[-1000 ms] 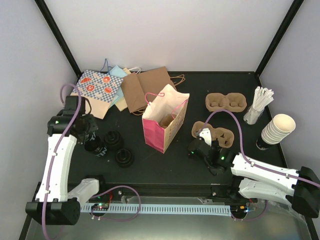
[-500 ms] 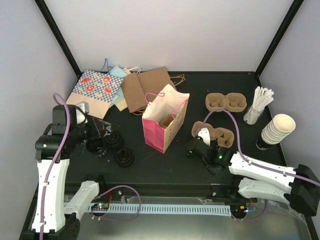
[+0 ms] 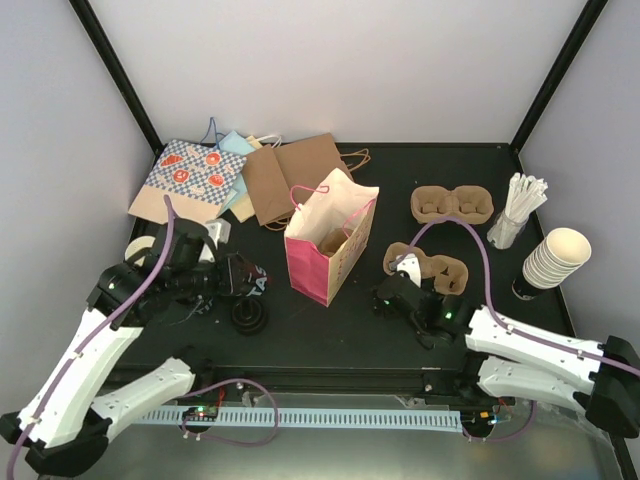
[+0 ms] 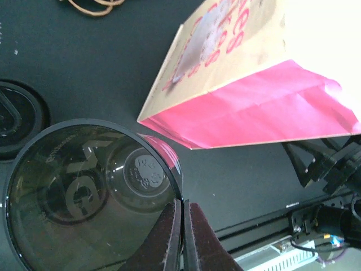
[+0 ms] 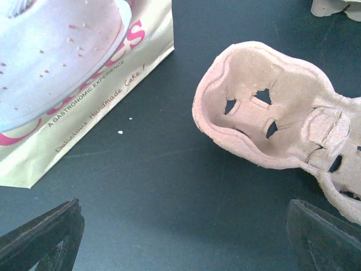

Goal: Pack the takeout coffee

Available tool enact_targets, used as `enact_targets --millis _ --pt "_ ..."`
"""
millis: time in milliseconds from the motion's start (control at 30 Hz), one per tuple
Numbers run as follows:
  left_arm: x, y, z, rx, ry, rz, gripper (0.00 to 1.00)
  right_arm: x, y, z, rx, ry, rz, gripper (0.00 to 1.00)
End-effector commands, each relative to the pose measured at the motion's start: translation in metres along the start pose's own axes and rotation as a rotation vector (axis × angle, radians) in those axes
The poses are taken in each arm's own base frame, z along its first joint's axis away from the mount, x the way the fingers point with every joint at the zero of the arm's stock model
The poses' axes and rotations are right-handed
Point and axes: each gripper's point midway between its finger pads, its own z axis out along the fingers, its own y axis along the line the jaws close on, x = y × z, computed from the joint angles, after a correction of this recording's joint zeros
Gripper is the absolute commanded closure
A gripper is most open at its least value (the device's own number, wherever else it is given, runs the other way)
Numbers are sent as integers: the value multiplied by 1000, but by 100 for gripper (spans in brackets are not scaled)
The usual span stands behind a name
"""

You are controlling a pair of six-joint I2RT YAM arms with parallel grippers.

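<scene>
No takeout coffee shows in any view. My left gripper (image 4: pixel 184 217) is shut on the rim of a round clear plastic cup (image 4: pixel 84 197), seen through its open top. It hangs above the table just left of the pink-and-cream paper bag (image 4: pixel 254 107). From above, the left gripper (image 3: pixel 248 283) sits between a black lid stack (image 3: pixel 248 315) and the standing bag (image 3: pixel 330 240). My right gripper (image 5: pixel 180 237) is open and empty, low over bare table in front of a brown pulp cup carrier (image 5: pixel 271 124), with the bag (image 5: pixel 73 73) to its left.
A second pulp carrier (image 3: pixel 453 204) lies further back. Lidless cream cups (image 3: pixel 555 258) stand stacked at the right edge beside a holder of white sticks (image 3: pixel 515 210). Flat paper bags (image 3: pixel 290 175) lie at the back left. A black lid (image 4: pixel 17 118) rests on the table.
My left arm has swung from the table's left side toward the pink bag, carrying the clear cup. The right arm has hardly moved.
</scene>
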Motion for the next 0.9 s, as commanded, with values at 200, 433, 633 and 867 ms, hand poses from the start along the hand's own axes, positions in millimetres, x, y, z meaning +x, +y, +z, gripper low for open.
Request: enact_targets --millis 200,433,633,867 --pt "67 -33 28 -30 165 88 98 -19 -19 -15 53 -102 88 0" --pt "112 -76 47 6 219 284 98 -34 -45 -26 184 -181 113 0" --pt "142 -121 75 33 238 517 98 -35 -69 -33 295 -239 178 0" --pt "168 -148 115 38 245 722 98 -32 -89 -38 299 -273 278 0"
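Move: Ahead of the right hand by roughly 9 cm, 12 cm to its right and 10 cm below, lies the loose cup carrier; the bag stands some 11 cm ahead and 11 cm left of that hand. The left hand already holds a clear cup by its rim. From it the carrier is about 36 cm right, 12 cm ahead and 26 cm down; the bag some 13 cm ahead and 13 cm right; the black lid 6 cm left, level with it, 26 cm below. Carrying the clear cup, still pinched at its rim, the left hand sweeps about 18 cm right while drawing back and sinking some 10 cm each, passing on the robot's side of the bag and turning about 35 degrees clockwise. The empty right hand, fingers wide open, shifts 7 cm right and 4 cm up towards the loose carrier, also turning clockwise and tipping up slightly. ##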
